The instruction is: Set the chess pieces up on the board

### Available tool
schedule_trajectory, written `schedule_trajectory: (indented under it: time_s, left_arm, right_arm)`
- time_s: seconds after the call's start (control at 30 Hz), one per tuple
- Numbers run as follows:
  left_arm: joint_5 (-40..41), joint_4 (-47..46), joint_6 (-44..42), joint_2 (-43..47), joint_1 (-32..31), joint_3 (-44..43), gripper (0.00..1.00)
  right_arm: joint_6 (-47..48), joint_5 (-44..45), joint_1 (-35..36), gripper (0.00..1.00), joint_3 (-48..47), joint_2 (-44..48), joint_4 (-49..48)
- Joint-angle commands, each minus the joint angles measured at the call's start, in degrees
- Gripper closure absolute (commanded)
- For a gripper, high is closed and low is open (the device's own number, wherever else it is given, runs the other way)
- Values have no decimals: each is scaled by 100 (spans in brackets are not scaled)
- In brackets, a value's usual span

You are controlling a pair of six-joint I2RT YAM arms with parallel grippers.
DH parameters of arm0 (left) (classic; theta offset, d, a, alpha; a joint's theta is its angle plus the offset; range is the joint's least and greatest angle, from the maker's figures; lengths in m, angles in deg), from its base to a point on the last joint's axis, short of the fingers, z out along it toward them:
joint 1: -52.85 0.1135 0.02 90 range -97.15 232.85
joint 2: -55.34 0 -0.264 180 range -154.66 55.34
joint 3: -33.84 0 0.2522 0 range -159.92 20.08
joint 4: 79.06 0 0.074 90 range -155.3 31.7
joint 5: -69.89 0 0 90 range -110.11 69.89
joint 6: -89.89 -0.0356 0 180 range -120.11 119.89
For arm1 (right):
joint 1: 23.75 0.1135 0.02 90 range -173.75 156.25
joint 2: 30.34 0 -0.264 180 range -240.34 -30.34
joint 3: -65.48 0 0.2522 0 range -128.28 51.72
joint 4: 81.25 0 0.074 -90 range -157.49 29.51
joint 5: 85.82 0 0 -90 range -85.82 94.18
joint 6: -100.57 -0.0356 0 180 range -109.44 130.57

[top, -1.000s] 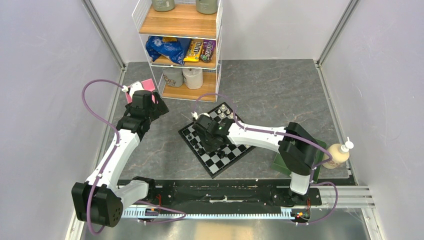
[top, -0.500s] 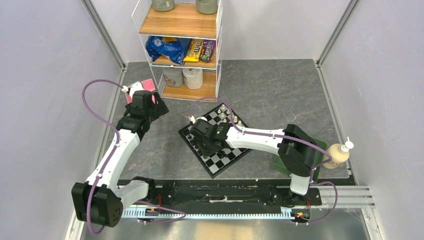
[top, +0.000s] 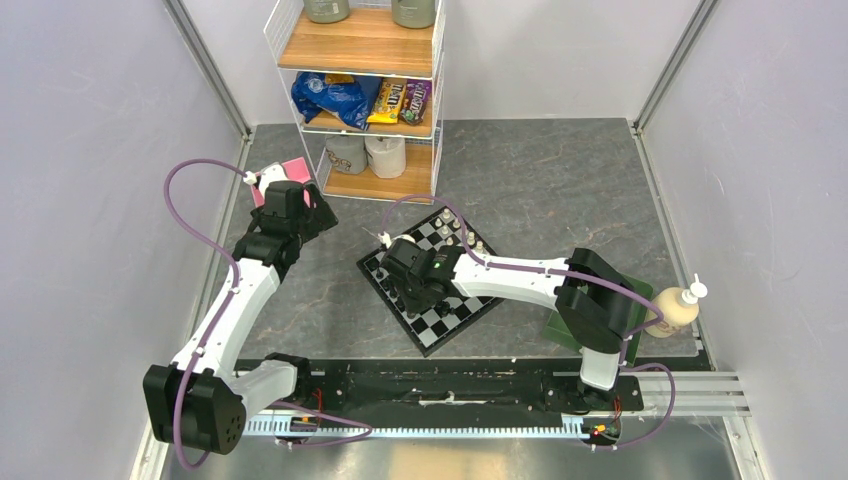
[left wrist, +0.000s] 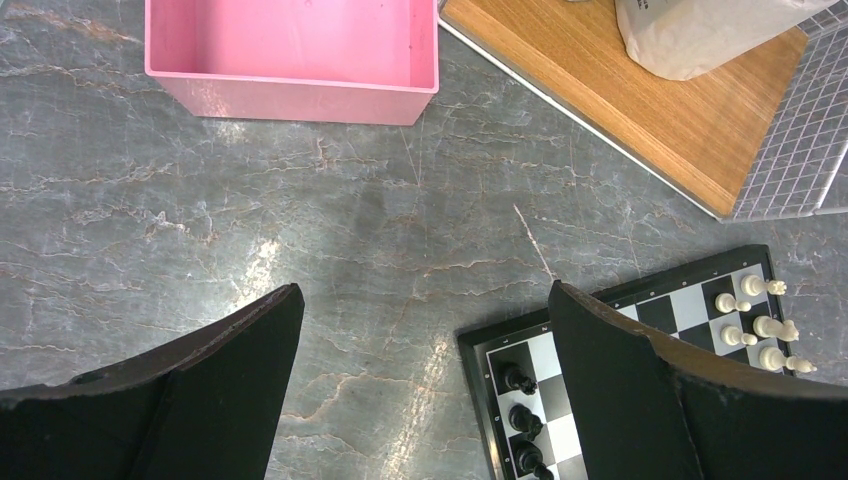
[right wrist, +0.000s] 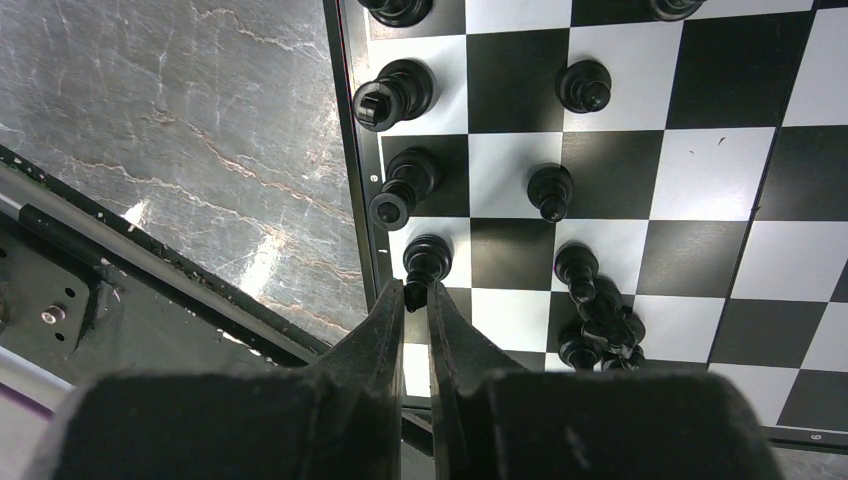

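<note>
The board lies askew in the middle of the table, also seen in the right wrist view and the left wrist view. My right gripper is shut on a black chess piece, held at the board's left edge column; from above this gripper is over the board's near-left side. Other black pieces stand close by, and several lie in a heap. White pieces stand at the far corner. My left gripper hangs open over bare table, left of the board.
A pink box sits at the far left beside a wire shelf unit holding snacks and rolls. A green tray and a soap bottle are at the right. The black base rail runs just beyond the board's near edge.
My right gripper has shifted a little to the left and nearer across the board, still shut on the black piece. The left arm has not moved.
</note>
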Motion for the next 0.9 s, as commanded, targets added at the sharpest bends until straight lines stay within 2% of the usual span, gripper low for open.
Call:
schedule_trajectory:
  time_s: [0.0,0.2,0.43,0.6,0.87]
  left_arm:
    - [71,-108,-136,98,38,-103,0]
    - [61,-125,-140,69,44,-103,0]
    - [28,-143,-148,66,47,-129,0]
    - [26,-137,-167,71,55,-153,0]
    - [0,-125,-161,67,63,-160,0]
  right_arm:
    - [-53,-18,42,88,24,79,-165]
    - [-57,-47,41,85,35,69,-177]
    - [20,98,41,68,-20,175,-134]
    - [113,287,33,62,-35,454,-53]
    - [125,841,-232,58,384,1050,113]
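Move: The right hand has a black chess piece by its head, already standing on a light square by the board's near-left edge; the piece's middle lies straight below the hand point, about 2 cm down. From this hand, the neighbouring black piece stands 2 cm ahead and 2 cm left, a black pawn 4 cm ahead and 1 cm right, and a cluster of black pieces 1 cm ahead and 6 cm right. From the idle left hand, the held piece lies some 18 cm back, 19 cm right and 14 cm below. The right hand first stays put over the square, its fingers pinching the head of the standing black piece, then spreads them from nearly shut to a bit under half open and lets go of it. Once the fingers are free it rises about 3.5 cm, with speed growing, drifting a good centimetre forward and as much right, away from the piece, while the fingertips swing slightly forward by some 5 degrees. ##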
